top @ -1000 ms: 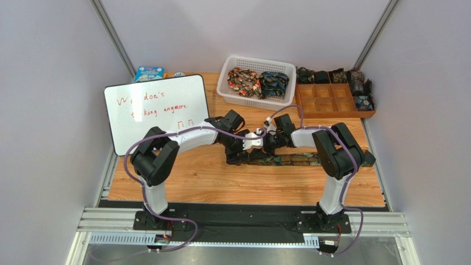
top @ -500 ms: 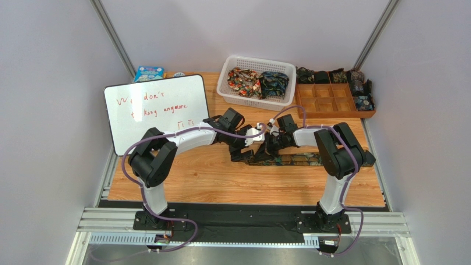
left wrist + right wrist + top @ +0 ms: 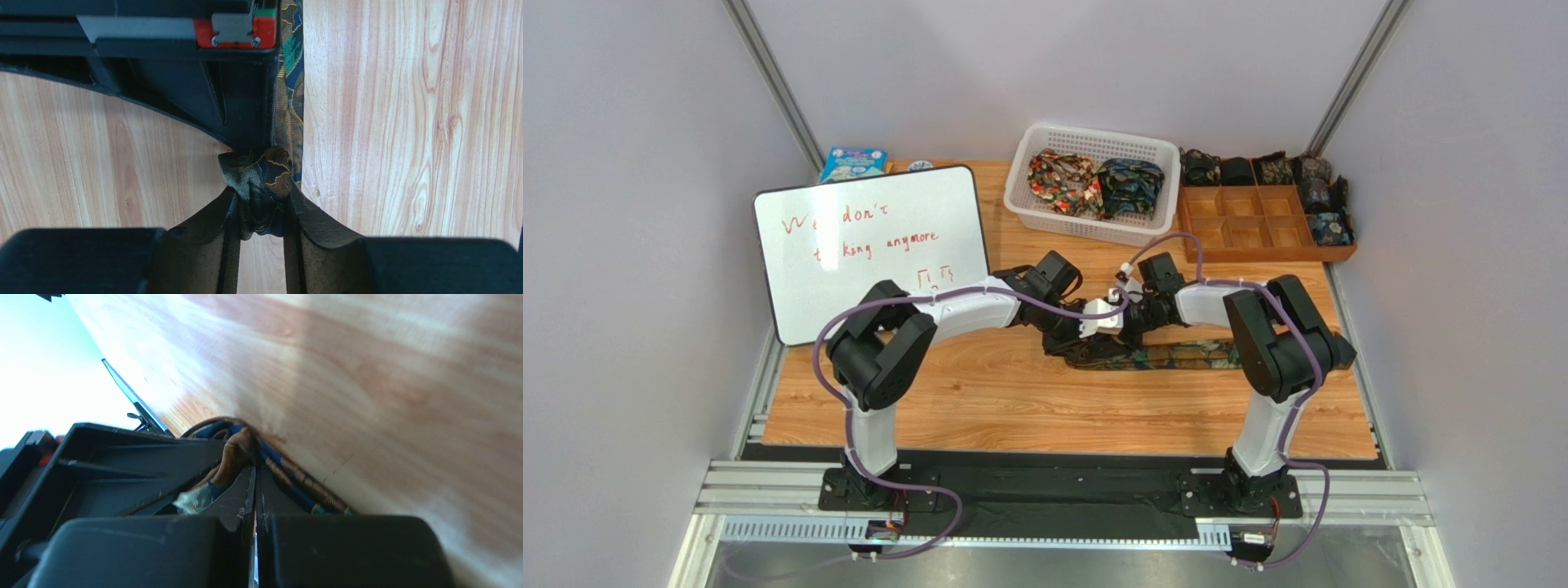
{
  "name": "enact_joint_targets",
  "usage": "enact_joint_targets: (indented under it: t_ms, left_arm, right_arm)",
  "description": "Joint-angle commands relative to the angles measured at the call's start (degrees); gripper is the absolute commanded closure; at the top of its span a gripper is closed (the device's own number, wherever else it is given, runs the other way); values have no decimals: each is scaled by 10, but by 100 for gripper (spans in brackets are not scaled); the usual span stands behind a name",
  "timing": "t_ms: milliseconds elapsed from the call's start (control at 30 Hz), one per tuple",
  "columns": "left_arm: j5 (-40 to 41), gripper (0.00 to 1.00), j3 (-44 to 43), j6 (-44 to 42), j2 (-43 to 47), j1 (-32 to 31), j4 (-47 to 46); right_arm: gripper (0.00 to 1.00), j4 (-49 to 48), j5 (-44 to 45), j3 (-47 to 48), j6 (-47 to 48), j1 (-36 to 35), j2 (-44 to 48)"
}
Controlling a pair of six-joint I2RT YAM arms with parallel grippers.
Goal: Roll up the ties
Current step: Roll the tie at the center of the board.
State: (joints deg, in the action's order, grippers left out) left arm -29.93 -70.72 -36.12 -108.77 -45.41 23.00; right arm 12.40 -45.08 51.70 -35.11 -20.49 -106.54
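One dark paisley tie (image 3: 1173, 355) lies flat on the wooden table, its left end wound into a small roll. My left gripper (image 3: 1095, 321) is shut on that roll (image 3: 261, 190), and the flat strip (image 3: 288, 92) runs away from it. My right gripper (image 3: 1127, 314) meets the roll from the other side. Its fingers (image 3: 242, 496) are pressed together with only a thin slit, their tips at the tie's folds (image 3: 236, 450). More ties lie bunched in the white basket (image 3: 1161, 145). Small rolled ties (image 3: 1318, 184) sit in the wooden tray.
A whiteboard (image 3: 867, 245) with red writing leans at the left. A blue packet (image 3: 853, 162) lies behind it. The brown compartment tray (image 3: 1247, 221) stands at the back right, beside the basket. The right gripper's black body (image 3: 184, 73) fills the top of the left wrist view.
Both grippers have shifted to the right along the tie with the rolled end. The flat stretch of tie is shorter on its left side.
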Motion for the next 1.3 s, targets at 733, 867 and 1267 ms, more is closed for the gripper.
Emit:
enact_joint_targets:
  t_ms: [733,867,1267]
  left_arm:
    - [-52,85,-65,-89,-14,28,131]
    - [-29,85,-66,-95,-26,14,141]
    - [23,82,-78,-80,-59,-5,134]
  right_arm:
    - [100,133,78,54,121,30,-59]
    - [100,132,72,54,121,32,-51]
    - [67,32,-45,15,23,34,72]
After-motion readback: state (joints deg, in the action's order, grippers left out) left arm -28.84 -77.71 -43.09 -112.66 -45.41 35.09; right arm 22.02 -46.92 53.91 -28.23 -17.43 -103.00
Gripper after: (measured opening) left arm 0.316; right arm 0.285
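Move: The tie's rolled end is already pinched between the left fingers, about 1 cm below their tips' midpoint. From the shut right fingers it lies some 3 cm left, about level forward and in height. The flat tie runs off to the robot's right, its middle some 22 cm right of the left hand, 1 cm back and 3 cm lower. The white basket stands about 27 cm ahead of the left hand. Rightward along the tie the shut right hand backs about 2.5 cm away from the roll, in a low hop, then sinks and holds low at the strip before rising nearly 3 cm and opening its fingers about a third. The left hand keeps its pinch on the roll, lifting it forward, up and left by 1 to 2 cm with small turns, then bringing it back and down, ending about 1 cm farther left. ##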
